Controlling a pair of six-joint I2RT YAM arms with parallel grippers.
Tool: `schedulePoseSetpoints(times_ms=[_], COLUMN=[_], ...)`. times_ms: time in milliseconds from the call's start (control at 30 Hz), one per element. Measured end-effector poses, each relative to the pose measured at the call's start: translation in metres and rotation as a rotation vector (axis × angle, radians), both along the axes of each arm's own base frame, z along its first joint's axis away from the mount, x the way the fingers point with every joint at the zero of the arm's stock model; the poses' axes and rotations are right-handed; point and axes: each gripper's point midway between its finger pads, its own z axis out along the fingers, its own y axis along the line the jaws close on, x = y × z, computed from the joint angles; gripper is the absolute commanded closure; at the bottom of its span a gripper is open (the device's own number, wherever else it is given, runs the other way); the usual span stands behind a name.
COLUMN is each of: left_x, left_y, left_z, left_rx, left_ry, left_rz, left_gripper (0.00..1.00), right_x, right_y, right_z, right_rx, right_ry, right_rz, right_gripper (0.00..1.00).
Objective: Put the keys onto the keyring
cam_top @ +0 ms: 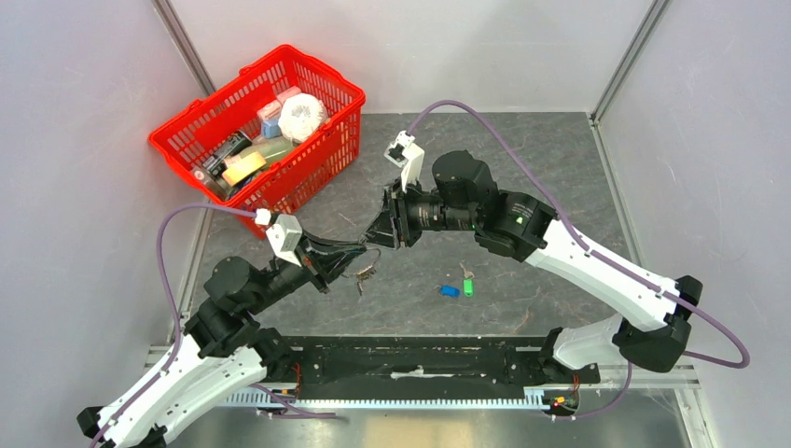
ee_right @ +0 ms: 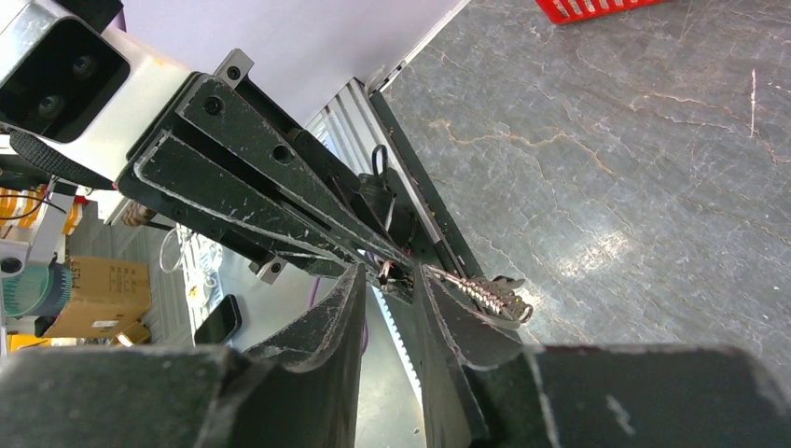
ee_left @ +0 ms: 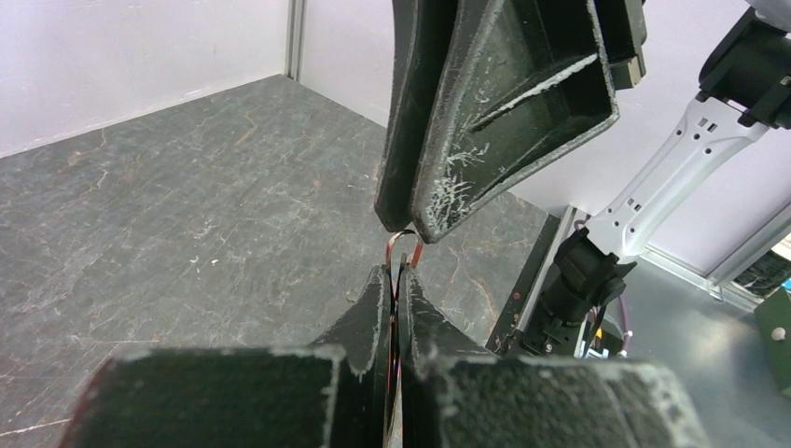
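Note:
My left gripper is shut on the keyring, a thin wire loop whose end sticks out just past the fingertips. A cluster of small silver keys dangles from it above the table, also seen in the right wrist view as a cluster of keys. My right gripper meets the left one tip to tip. Its jaws stand a little apart around the ring's end, with a clear gap. On the table to the right lie a blue-headed key and a green-headed key.
A red basket full of assorted items stands at the back left. Grey walls close in both sides. A black rail runs along the near edge between the arm bases.

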Motion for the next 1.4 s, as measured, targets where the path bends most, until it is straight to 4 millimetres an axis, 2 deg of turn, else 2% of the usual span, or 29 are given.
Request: schedulePoseSetpoints(times_ms=[200,533,1000,1100,1300,1400], left_x=[-0.002,-0.001,0.000,0.000,0.002,0.002], left_y=[-0.001,-0.001,0.000,0.000,0.001,0.001], left_z=[0.000,0.000,0.000,0.000,0.000,0.000], left_rx=[0.001,0.001,0.000,0.000,-0.001,-0.001], left_ry=[-0.001,-0.001,0.000,0.001,0.002,0.002], left_rz=[-0.010,-0.009,0.001,0.003,0.011,0.012], left_gripper=[0.98,0.98,0.98,0.98,0.98,0.98], right_x=[0.002,0.001,-0.001,-0.001,-0.002,-0.001], right_y=[0.003,0.004,0.003,0.005,0.007,0.007], right_z=[0.002,0.007,-0.002,-0.005,-0.006,-0.006], right_rx=[0.006,0.014,-0.023,-0.032,-0.044,-0.047], right_ry=[-0.003,-0.009,-0.004,-0.001,-0.006,-0.018], right_rz=[0.001,0.006,-0.003,0.000,0.006,0.001], right_gripper=[0.74,0.73,0.74,0.78,1.00,1.00])
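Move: The keyring, held by the left fingers, hangs with its middle about 3 cm below the right hand point and 1 cm to its left; its held upper edge is already between the right fingertips. The keys on the ring hang about 7 cm below, 1 cm back and 1 cm left. On the table some 33 cm below and 4 cm ahead lie the blue tag, about 16 cm to the right, and the green tag, about 20 cm right. From the left hand, the keyring's middle is 1 cm ahead, 1 cm right and 3 cm below. Bobbing up barely 1 cm, then down a little over 1 cm while its fingertips tip slightly downward, the right hand edges under 1 cm left towards the left fingertips. It narrows its part-open fingers and near the end shuts them, pinching the keyring's edge just beyond the left fingers. The left hand stays put and keeps its hold on the ring. ##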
